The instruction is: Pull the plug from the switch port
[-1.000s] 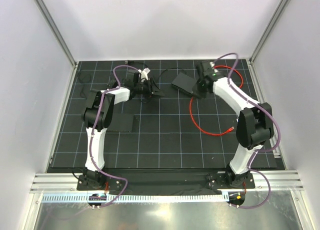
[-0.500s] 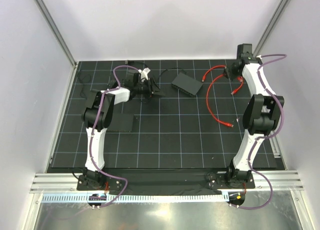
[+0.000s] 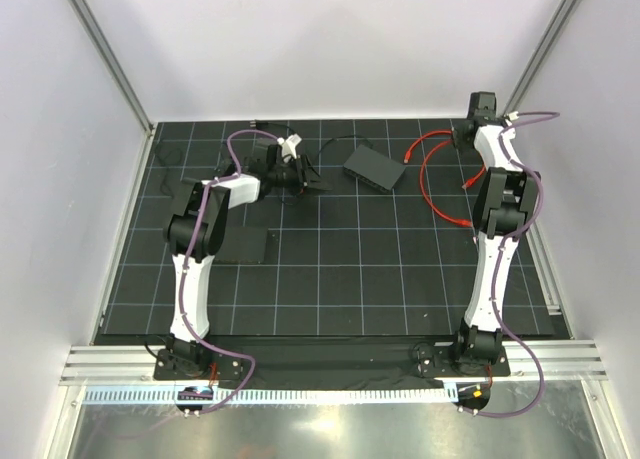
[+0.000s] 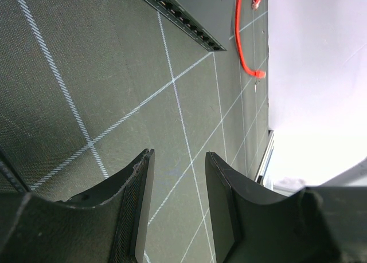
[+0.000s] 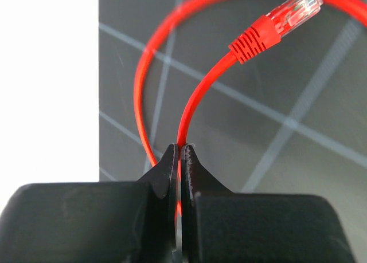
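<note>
The black switch [image 3: 375, 166] lies flat at the back centre of the mat, and its row of ports [image 4: 189, 31] shows in the left wrist view. My right gripper [image 3: 460, 139] is at the back right, shut on the red cable [image 5: 195, 102] a short way behind its plug [image 5: 275, 25]. The plug [image 3: 408, 155] hangs free, a little to the right of the switch and apart from it. The rest of the cable [image 3: 428, 189] loops over the mat. My left gripper [image 3: 318, 186] rests open left of the switch, with nothing between its fingers [image 4: 140, 205].
The cable's other plug [image 3: 463, 222] lies on the mat by the right arm. A flat black pad [image 3: 245, 246] lies near the left arm. A thin black lead [image 3: 330, 144] runs along the back. White walls and frame posts close in the mat [image 3: 330, 279].
My right arm has swung from the switch to the back right corner, drawing the red cable and its plug away from the switch. The left arm has not moved.
</note>
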You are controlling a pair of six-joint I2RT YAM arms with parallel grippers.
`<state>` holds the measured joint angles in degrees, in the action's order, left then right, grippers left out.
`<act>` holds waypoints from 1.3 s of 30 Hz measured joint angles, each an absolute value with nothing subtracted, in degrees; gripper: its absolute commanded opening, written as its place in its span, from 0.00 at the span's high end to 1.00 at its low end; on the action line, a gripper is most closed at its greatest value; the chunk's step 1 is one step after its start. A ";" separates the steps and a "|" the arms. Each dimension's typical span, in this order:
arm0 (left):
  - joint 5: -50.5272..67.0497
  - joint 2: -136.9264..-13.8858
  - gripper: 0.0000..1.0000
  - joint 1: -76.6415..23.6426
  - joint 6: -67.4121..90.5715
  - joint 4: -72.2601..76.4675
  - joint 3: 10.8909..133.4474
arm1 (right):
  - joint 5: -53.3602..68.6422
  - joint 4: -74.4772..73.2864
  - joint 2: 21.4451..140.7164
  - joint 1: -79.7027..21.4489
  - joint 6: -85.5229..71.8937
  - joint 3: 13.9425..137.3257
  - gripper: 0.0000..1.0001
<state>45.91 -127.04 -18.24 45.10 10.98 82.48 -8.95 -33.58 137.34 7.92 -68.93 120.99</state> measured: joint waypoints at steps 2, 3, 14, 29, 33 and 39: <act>46.15 -127.20 0.55 -18.24 45.17 11.11 82.54 | -9.67 -31.09 139.48 8.01 -68.88 122.52 0.98; 46.28 -127.35 0.54 -18.24 45.23 11.11 82.65 | -10.04 -29.80 140.49 8.03 -68.73 123.13 0.95; 46.50 -129.05 0.54 -18.96 44.77 10.39 85.03 | -11.33 -24.49 145.73 8.38 -64.34 128.29 0.57; 41.67 -128.40 0.55 -22.31 43.35 10.28 83.96 | -1.61 -11.81 117.12 1.85 -45.32 94.02 0.45; 38.70 -127.24 0.53 -24.43 42.65 10.28 83.40 | 7.03 -7.29 119.20 -1.04 -38.98 96.57 0.28; 33.89 -125.01 0.52 -25.96 41.45 10.39 82.19 | 14.61 -12.19 134.82 -4.47 -30.46 113.03 0.13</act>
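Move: Above the far right corner, the right hand holds the unplugged red cable; its destination, the other red cable lying there, has its middle about 2 cm to the right and some 6 cm below. The switch lies about 22 cm to the left and 8 cm back, with the black power plug at its far edge about 23 cm left and 1 cm back. From the empty left hand that power plug is some 14 cm ahead and 15 cm right, the switch 7 cm ahead and 15 cm right. Carrying the red cable about 5 cm farther forward and slightly down beside the other one, the right hand opens and lets go of it, then draws back, rises and sweeps some 20 cm left, turning about 55 degrees counter-clockwise and dipping open towards the black power plug. The left hand, still half open, shifts about 5 cm right towards the switch. ##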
